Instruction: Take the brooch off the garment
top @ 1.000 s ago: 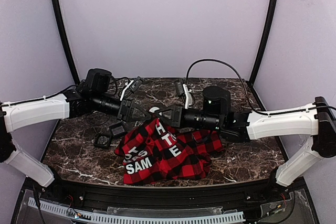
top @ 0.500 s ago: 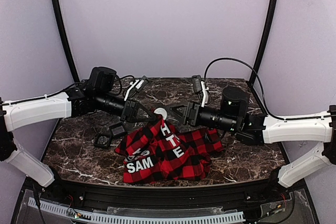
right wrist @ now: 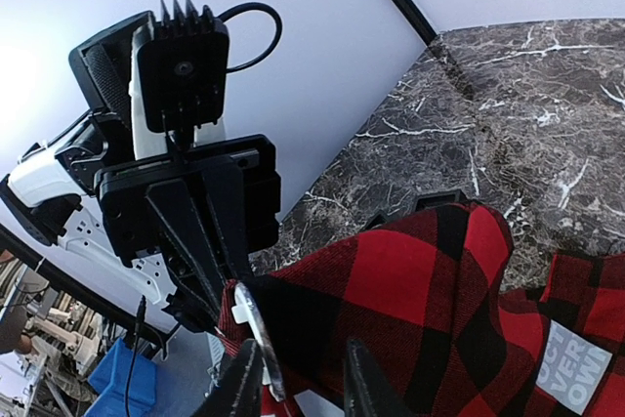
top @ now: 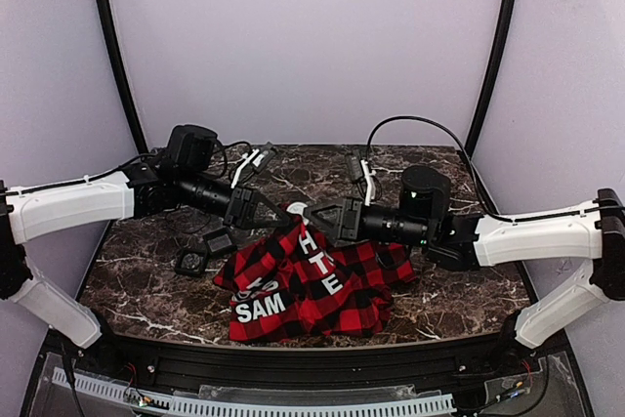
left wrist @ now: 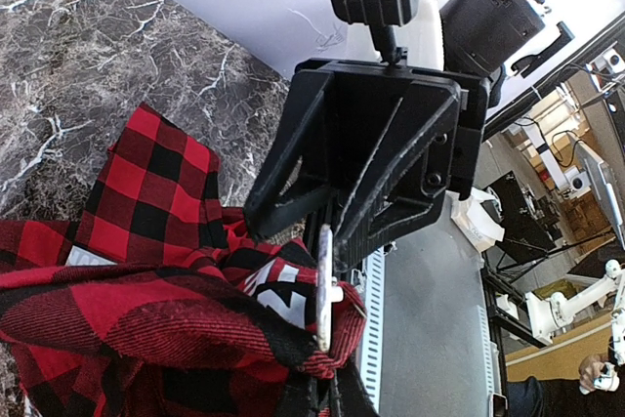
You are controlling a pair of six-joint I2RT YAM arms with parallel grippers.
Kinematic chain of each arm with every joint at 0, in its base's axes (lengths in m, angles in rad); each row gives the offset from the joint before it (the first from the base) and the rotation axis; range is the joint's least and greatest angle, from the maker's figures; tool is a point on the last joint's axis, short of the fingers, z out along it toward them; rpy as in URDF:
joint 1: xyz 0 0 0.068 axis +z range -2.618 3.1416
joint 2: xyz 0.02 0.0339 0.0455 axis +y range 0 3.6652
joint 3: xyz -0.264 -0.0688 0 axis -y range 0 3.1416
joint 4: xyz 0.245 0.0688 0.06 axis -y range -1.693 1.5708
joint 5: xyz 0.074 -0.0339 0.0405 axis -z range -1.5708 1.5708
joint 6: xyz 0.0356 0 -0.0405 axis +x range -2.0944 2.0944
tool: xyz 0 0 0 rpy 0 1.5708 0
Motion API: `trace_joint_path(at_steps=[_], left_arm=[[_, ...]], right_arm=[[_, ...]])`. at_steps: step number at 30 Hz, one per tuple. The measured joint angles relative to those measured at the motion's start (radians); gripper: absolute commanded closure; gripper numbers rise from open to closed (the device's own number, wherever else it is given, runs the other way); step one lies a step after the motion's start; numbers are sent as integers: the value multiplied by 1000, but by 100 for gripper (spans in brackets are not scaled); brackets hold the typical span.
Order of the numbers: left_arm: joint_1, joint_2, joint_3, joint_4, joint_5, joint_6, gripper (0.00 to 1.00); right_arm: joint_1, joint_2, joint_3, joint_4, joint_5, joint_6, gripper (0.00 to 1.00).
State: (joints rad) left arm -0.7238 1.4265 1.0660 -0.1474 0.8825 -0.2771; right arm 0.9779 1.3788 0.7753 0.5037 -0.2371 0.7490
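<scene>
The red-and-black plaid garment (top: 312, 285) lies mid-table with one fold lifted. My left gripper (top: 278, 212) is shut on that fold; in its wrist view its fingers are mostly buried under the cloth (left wrist: 146, 310). The brooch (top: 296, 208), a thin pale disc, sits at the top of the fold and shows edge-on in both wrist views (left wrist: 323, 280) (right wrist: 256, 339). My right gripper (top: 307, 213) faces the left one. Its jaws (right wrist: 298, 383) stand apart astride the fold. One finger (right wrist: 237, 388) lies right beside the disc's edge, the other (right wrist: 363, 388) against plaid.
Two small black square frames (top: 190, 261) (top: 217, 239) lie on the marble table (top: 459, 290) left of the garment. Cables (top: 410, 124) trail behind the arms at the back wall. Black rails run along the table's near edge (top: 293, 363).
The right gripper let go and backed off to the right with its jaws wide, then came back to the brooch with them narrower. The left gripper kept its hold on the fold.
</scene>
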Motion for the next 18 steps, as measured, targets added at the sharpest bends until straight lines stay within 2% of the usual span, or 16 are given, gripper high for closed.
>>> trace_joint_path(at_steps=[5, 12, 18], left_arm=[[0, 3, 0, 0, -1, 0, 99], [3, 6, 16, -35, -17, 3, 99], [-8, 11, 49, -74, -81, 29, 88]], right_arm=[[-1, 16, 7, 30, -34, 12, 100], [-2, 19, 10, 33, -44, 8, 100], [0, -23, -9, 5, -12, -3, 100]])
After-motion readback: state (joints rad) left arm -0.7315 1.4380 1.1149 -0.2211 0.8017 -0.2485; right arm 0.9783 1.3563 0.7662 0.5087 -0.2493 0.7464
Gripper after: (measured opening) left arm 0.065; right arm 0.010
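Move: At the lifted garment edge, the brooch is about 2 cm left of the right hand and 1 cm nearer the robot, roughly level with its open fingertips; from the left hand it is some 3 cm right and 1 cm higher, neither ahead nor back. Counted from the right hand, the white lettering is about 5 cm back, straight below by roughly 8 cm, and the black box some 16 cm left, 5 cm ahead, 14 cm down. Closing from about a third open to shut, the right fingers pinch the brooch's rim as that hand eases barely half a centimetre left and up, then draws back about 1 cm to the right. The left fingers keep hold of the garment edge beside the brooch, and near the end the left hand shifts about 1 cm forward, tilting slightly. ##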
